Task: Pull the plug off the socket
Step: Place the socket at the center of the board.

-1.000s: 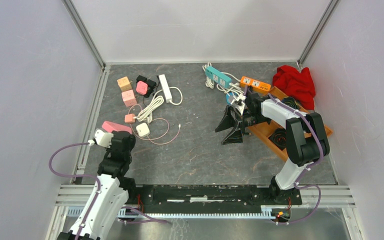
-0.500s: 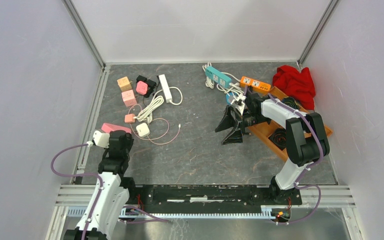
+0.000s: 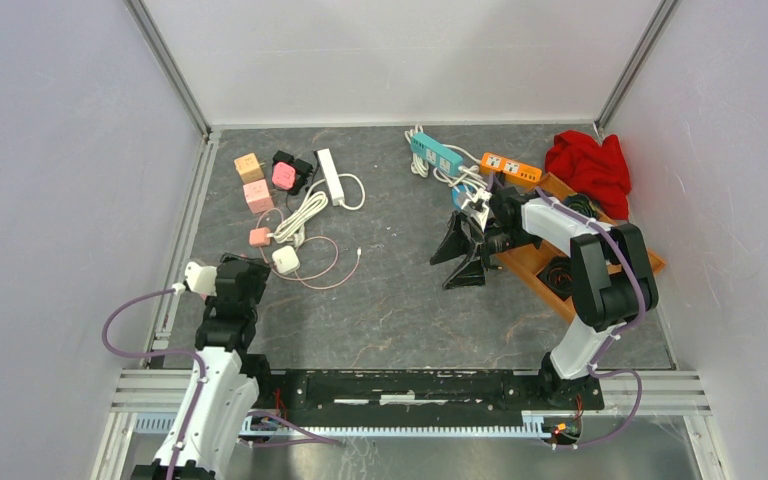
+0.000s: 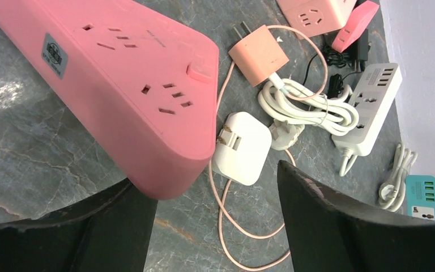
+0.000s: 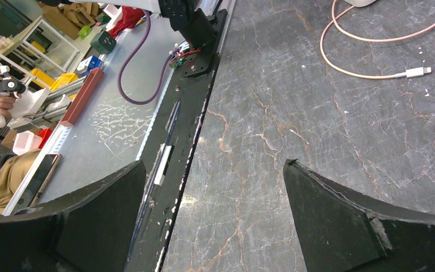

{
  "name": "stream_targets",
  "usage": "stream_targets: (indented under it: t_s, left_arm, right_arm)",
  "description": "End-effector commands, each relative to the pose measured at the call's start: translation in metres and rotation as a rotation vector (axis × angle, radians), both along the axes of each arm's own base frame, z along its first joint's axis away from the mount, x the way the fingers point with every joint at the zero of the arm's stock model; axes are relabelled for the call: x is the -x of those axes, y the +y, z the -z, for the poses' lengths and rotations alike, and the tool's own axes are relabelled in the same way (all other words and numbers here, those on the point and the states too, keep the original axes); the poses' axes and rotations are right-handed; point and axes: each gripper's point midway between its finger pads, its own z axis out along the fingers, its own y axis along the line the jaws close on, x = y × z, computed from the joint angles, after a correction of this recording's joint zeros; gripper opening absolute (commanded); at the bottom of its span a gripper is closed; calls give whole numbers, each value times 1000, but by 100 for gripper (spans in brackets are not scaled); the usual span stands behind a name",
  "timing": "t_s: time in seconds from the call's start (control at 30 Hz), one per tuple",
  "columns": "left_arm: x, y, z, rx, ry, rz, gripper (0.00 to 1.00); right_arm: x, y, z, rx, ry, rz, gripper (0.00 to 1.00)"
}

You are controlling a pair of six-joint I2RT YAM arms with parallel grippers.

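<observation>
The socket is a pink power strip (image 4: 119, 79) filling the upper left of the left wrist view; in the top view it is hidden under the left wrist. The plug, a white cube (image 4: 242, 148) on a pink cable (image 4: 226, 226), lies on the table by the strip's near end with its bare prongs showing. My left gripper (image 4: 215, 192) is open, and the strip's end sits just over its left finger (image 4: 107, 226). The plug (image 3: 285, 260) lies to the right of the left gripper (image 3: 235, 272). My right gripper (image 3: 463, 257) hangs open over bare table, holding nothing.
A small pink plug (image 4: 259, 54), a coiled white cable (image 4: 306, 105) and a white power strip (image 4: 368, 107) lie beyond the plug. Teal (image 3: 436, 153) and orange (image 3: 510, 167) strips, a red cloth (image 3: 588, 165) and a wooden tray (image 3: 530, 262) sit on the right.
My left gripper has opened and its arm has barely moved. The right arm has not moved.
</observation>
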Motion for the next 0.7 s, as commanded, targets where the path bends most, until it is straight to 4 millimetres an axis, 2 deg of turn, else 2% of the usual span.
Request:
stream_targets:
  t_s: [0.0,0.13,0.27,0.4,0.67]
  left_arm:
    - [1,0,-10,57,-16,-43,85]
    - [8,-2,-8,77,28,-47,99]
    - [16,-8,-2,101,89,-26,100]
    - [23,-13,-6,108,127,1,100]
    - [29,-14,-36,87,93,35,100]
  right_arm:
    - [-7,4,-11,-34,-52,-3,98]
    - [-8,4,-9,-28,-50,-4,98]
    - [-8,3,-7,-21,-52,-5,98]
    - [-9,3,-8,-21,-56,-5,98]
    - [-8,4,-12,-24,-56,-7,98]
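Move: The pink socket lies close beside the left hand: its middle is about 4 cm to the left, 4 cm back and 4 below, with one corner at a fingertip. The white charger sits roughly 8 cm to the right and 1 ahead, the peach adapter some 5 cm ahead and 3 right, both about 6 lower. From the idle right hand, the socket is about 46 cm left, 1 back and 13 below. The pink socket's near corner comes free of the left fingertip as the already opening fingers spread to full width. The left hand draws back about 3 cm and 1.5 cm to the right, away from the white charger and peach adapter, dipping 1 cm before rising nearly 2, while the fingers tip some 10 degrees further down. ##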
